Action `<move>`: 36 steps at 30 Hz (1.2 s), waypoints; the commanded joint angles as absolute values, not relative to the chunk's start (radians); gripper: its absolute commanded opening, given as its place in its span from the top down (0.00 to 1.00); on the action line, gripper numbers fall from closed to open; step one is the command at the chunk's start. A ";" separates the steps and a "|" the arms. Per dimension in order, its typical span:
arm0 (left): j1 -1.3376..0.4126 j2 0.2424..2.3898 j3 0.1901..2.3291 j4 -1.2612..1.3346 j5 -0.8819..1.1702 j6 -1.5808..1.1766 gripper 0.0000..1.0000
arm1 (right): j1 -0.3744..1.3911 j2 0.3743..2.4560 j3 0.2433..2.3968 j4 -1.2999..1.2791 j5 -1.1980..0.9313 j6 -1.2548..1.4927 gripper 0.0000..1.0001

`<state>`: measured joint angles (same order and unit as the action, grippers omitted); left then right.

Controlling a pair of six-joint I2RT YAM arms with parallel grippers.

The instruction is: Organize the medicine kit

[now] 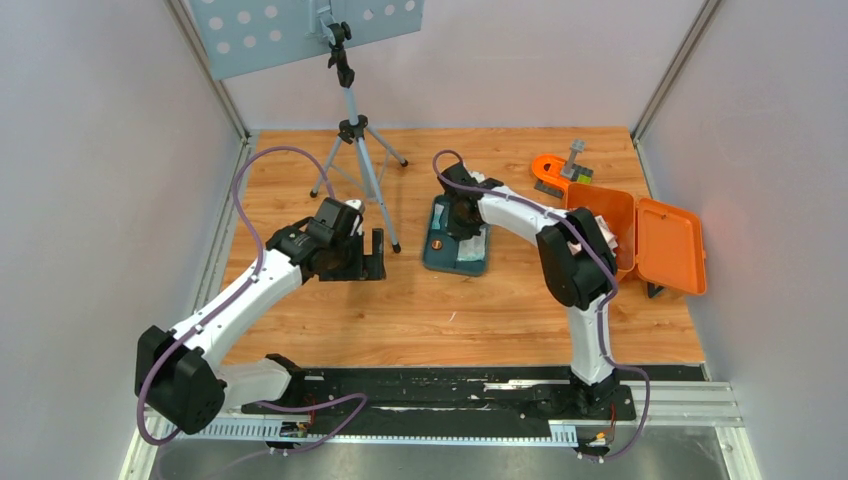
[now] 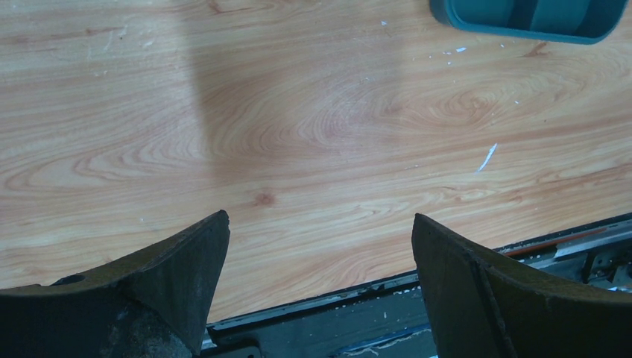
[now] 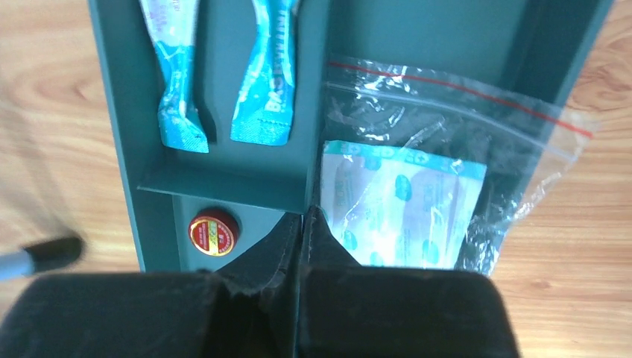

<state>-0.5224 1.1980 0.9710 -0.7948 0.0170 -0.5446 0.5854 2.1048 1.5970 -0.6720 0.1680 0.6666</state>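
Observation:
The medicine kit (image 1: pixel 640 240), an orange hinged box, lies open at the right of the table. Left of it sits a dark teal divided tray (image 1: pixel 458 248). My right gripper (image 1: pixel 462 215) is down inside it. In the right wrist view the right gripper (image 3: pixel 307 212) is shut on the tray's (image 3: pixel 223 179) thin divider wall. The tray holds two blue sachets (image 3: pixel 179 97), a small red-capped tin (image 3: pixel 213 233) and a clear zip bag of plasters (image 3: pixel 406 201). My left gripper (image 1: pixel 378 253) hangs open over bare wood, empty in the left wrist view (image 2: pixel 320 224), with the tray's corner (image 2: pixel 529 15) far off.
A tripod (image 1: pixel 355 150) with a perforated panel stands at the back left, one foot (image 3: pixel 45 253) close to the tray. A small orange curved piece with a grey part (image 1: pixel 555 170) lies behind the kit. Walls enclose the table on three sides.

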 commanded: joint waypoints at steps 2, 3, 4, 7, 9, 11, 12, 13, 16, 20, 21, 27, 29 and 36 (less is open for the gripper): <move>-0.518 1.169 0.975 -0.789 0.003 -0.546 0.00 | 0.598 1.938 1.509 -0.627 0.172 0.428 1.00; -0.518 1.169 0.976 -0.789 0.003 -0.546 0.00 | 0.598 1.915 1.490 -0.621 0.163 0.404 1.00; -0.518 1.169 0.976 -0.787 0.003 -0.546 0.00 | 0.598 1.893 1.476 -0.619 0.157 0.380 1.00; -0.518 1.169 0.974 -0.788 0.003 -0.545 0.00 | 0.597 1.832 1.439 -0.618 0.126 0.319 1.00; -0.518 1.169 0.975 -0.787 0.003 -0.546 0.00 | 0.597 1.793 1.422 -0.620 0.105 0.291 1.00; -0.518 1.168 0.975 -0.787 0.003 -0.545 0.00 | 0.597 1.762 1.417 -0.639 0.103 0.269 1.00; -0.518 1.168 0.976 -0.787 0.003 -0.544 0.00 | 0.597 1.748 1.419 -0.651 0.105 0.259 1.00; -0.518 1.167 0.975 -0.787 0.003 -0.544 0.00 | 0.597 1.736 1.420 -0.660 0.113 0.249 1.00; -0.518 1.167 0.974 -0.783 0.003 -0.545 0.00 | 0.595 1.707 1.422 -0.678 0.117 0.231 1.00; -0.518 1.170 0.973 -0.779 0.003 -0.546 0.00 | 0.595 1.716 1.416 -0.686 0.104 0.235 1.00; -0.518 1.170 0.973 -0.779 0.003 -0.546 0.00 | 0.596 1.720 1.411 -0.686 0.096 0.242 1.00; -0.518 1.177 0.971 -0.778 0.003 -0.543 0.00 | 0.606 1.719 1.343 -0.671 0.069 0.291 1.00; -0.518 1.183 0.971 -0.777 0.003 -0.543 0.00 | 0.616 1.713 1.309 -0.659 0.070 0.308 1.00; -0.518 1.198 0.972 -0.767 0.009 -0.544 0.00 | 0.662 1.718 1.215 -0.619 0.072 0.366 1.00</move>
<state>-0.5220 1.1934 0.9707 -0.7929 0.0170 -0.5446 0.6342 1.7393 1.2358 -0.6758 0.0772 0.3115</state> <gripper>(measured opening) 0.998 0.003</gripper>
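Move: The right hand holds the teal tray by its long divider near the middle, so the tray centre lies practically at the fingertips. The red-capped jar in it is about 5 cm left and 3 cm back, the blue sachets 4 cm left and 6 cm ahead, the bagged patch 4 cm right and 2 cm back. The orange box stands some 34 cm right, roughly level. From the left hand the tray lies about 22 cm right, 4 cm ahead, 12 cm lower. Back and slightly right, in an arch: the right hand, still pinching the tray's divider, lifts it about 9 cm off the table while turning it some 20 degrees counter-clockwise, then sinks most of the way again as it draws the tray towards the bare near part of the table, ending about 9 cm back. The fingers keep their grip. ##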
